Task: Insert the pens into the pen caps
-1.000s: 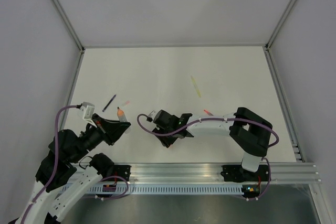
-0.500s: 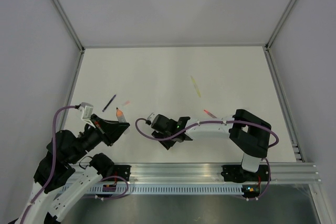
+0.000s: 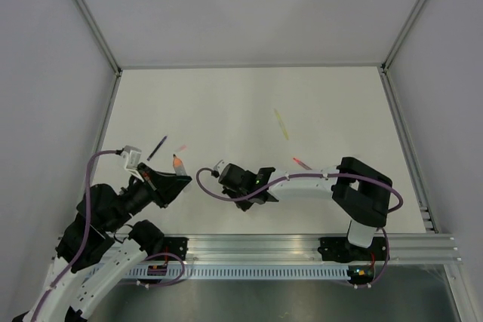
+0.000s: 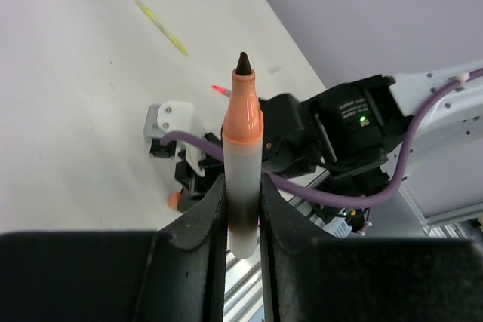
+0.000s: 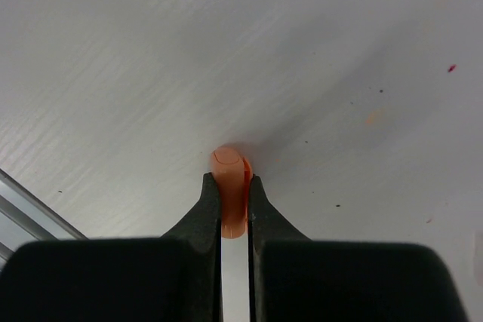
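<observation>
A whitish-grey pen [image 4: 243, 164] with an orange collar and dark tip stands upright in my left gripper [image 4: 243, 209], which is shut on its barrel; from above its tip shows at the near left [image 3: 177, 162]. Low over the table, my right gripper [image 5: 232, 182] is shut on a bright orange pen cap [image 5: 229, 162] that lies on the surface. In the top view that gripper [image 3: 253, 190] hides the cap. A black pen [image 3: 157, 148] lies at the left and a pale yellow pen [image 3: 281, 123] further back.
A small red piece [image 3: 300, 163] lies right of the right wrist, and a faint pink one [image 3: 181, 148] sits beside the black pen. An aluminium rail [image 3: 302, 246] runs along the near edge. White walls close the table at the back and sides.
My right gripper has closed on the orange cap. The left arm has shifted slightly right with its pen.
</observation>
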Controlling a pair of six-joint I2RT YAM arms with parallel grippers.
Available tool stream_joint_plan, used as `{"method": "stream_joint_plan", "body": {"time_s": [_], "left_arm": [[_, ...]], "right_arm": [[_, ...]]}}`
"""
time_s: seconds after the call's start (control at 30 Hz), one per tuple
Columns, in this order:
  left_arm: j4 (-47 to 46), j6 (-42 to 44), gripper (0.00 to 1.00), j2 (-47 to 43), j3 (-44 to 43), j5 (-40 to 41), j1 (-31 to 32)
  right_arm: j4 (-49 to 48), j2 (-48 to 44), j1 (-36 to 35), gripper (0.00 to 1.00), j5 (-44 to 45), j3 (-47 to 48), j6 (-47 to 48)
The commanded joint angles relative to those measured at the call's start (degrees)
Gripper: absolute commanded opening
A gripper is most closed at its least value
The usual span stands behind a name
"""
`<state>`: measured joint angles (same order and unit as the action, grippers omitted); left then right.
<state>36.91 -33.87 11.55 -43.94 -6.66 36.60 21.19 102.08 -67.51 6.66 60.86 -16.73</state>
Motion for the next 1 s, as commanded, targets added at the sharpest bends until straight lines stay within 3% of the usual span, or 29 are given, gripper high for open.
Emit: {"method": "stream_joint_plan", "body": {"time_s": [0.0,0.3,0.47,0.63,0.97], "left_arm": [[-4.64,-2.78,0.02,1.45,3.51,-2.57,0.05],[-18.33,-4.54,0.02,8.74,9.84,-10.03,-0.04],[-30.9,-6.2,0.02,13.93,14.58,-20.58,0.05],[-44.79,-8.41,0.02,18.24,17.48,-28.58,0.05],[-54.56,-9.99,0.02,21.23,18.37,-33.77,0.05]], "right_arm": [[3.33,-2.58,2.71,0.0,3.36,-2.41,-0.14],[3.24,-12.51,11.07,0.0,3.01,0.22,1.09],[2.9,-19.1,14.33,0.0,3.63,5.75,1.88],[-8.51,-27.63,14.33,0.0,-0.5,4.89,1.62],[-29.08,-37.56,14.33,0.0,-6.47,-2.5,-4.09]]}}
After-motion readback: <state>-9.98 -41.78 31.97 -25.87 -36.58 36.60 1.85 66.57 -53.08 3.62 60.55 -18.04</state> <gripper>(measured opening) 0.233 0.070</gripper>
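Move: The right fingers are already shut on the orange cap down at the table. The upright orange pen held in the left hand is its goal, some 12 cm left, 4 cm back and 30 cm above; the red pen lies about 14 cm ahead and 20 cm to the right. From the left hand, the orange cap is about 12 cm right, 4 cm ahead and 28 cm below, the pink cap roughly 25 cm ahead, 7 cm left and just as low. Still pinched in the right fingers, the orange cap comes up off the table: the right hand slips a few centimetres right and forward, then climbs fast, some 30 cm in all, ending about 9 cm farther out as the wrist swings up from pointing down to roughly level. Keeping its grip on the orange pen, the left hand swings about 10 cm right to meet it, dipping then partly rising, and turns some 30 degrees clockwise. ##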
